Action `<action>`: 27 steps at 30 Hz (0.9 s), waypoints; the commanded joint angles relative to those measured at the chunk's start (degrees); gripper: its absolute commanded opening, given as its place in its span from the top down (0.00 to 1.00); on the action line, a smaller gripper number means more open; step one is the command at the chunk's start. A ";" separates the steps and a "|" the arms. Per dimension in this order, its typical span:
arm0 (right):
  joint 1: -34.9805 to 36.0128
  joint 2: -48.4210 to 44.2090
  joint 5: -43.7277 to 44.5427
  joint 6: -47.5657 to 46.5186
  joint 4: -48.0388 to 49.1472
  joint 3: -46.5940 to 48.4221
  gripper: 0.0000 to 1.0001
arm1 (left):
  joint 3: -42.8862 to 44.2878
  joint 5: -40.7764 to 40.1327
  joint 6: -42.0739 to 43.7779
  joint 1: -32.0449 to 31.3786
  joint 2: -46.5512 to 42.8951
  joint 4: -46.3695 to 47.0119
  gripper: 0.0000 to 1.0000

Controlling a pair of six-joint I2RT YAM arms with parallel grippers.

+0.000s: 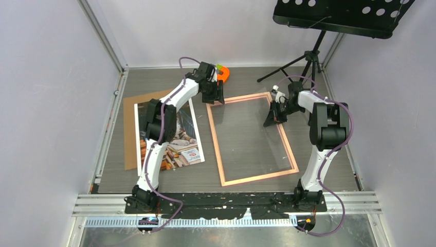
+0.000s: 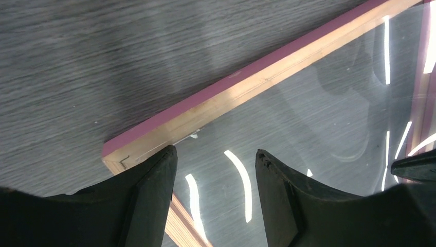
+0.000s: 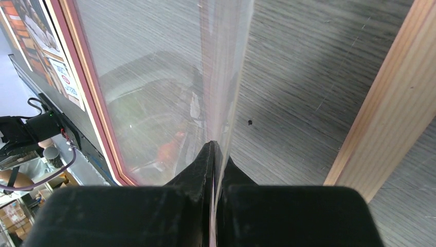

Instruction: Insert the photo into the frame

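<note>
The pink frame (image 1: 252,138) lies flat in the middle of the table. My left gripper (image 1: 215,98) hangs open over its far left corner (image 2: 123,157), with nothing between the fingers (image 2: 149,195). My right gripper (image 1: 273,114) is shut on the right edge of the clear pane (image 3: 154,77), which rises at a slant from the frame rail (image 3: 396,98). The photo (image 1: 177,141) of the cat and books lies face up to the left of the frame, partly hidden by the left arm, and shows at the corner of the right wrist view (image 3: 36,36).
A brown backing board (image 1: 131,121) lies under the photo. An orange object (image 1: 223,75) sits at the back behind the left gripper. A black music stand (image 1: 339,15) on a tripod (image 1: 308,62) stands at the back right. Walls close in on both sides.
</note>
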 commanded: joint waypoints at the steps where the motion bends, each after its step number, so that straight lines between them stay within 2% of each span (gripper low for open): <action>1: 0.73 0.95 1.96 -1.61 -0.74 1.43 0.94 | 1.97 1.91 -0.98 -0.23 1.57 -0.43 0.41; 13: 0.73 0.68 2.19 -1.56 -0.41 1.45 0.94 | -3.87 1.12 -0.51 -0.19 -2.33 0.66 0.42; 20: 0.73 -0.17 1.16 -0.74 0.71 1.01 0.94 | -6.69 1.90 -0.22 0.24 -8.23 -0.51 0.39; 27: 0.73 -1.20 1.17 0.47 1.87 0.99 0.94 | -19.37 -0.91 0.91 0.31 -18.78 -1.73 0.39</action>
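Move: The left hand is low inside the frame's far-left corner, which lies about 2 cm ahead and 4 cm to its left. The middle of the frame's left rail is some 17 cm back and 1 cm left, 2 cm below. The photo's middle is 14 cm back and 20 cm left; the orange object stands about 13 cm ahead, straight in line. From the right hand, the left rail's middle is roughly 23 cm left and 9 cm back. Hold the half-open left gripper low at the frame's far-left corner, letting it sink just under 1 cm, then bring it back about 5 cm along the left rail, easing 2 cm left and rising with quickening pace. Keep its fingers apart. Hold the right gripper still inside the right rail, shut on the clear sheet's raised edge. ##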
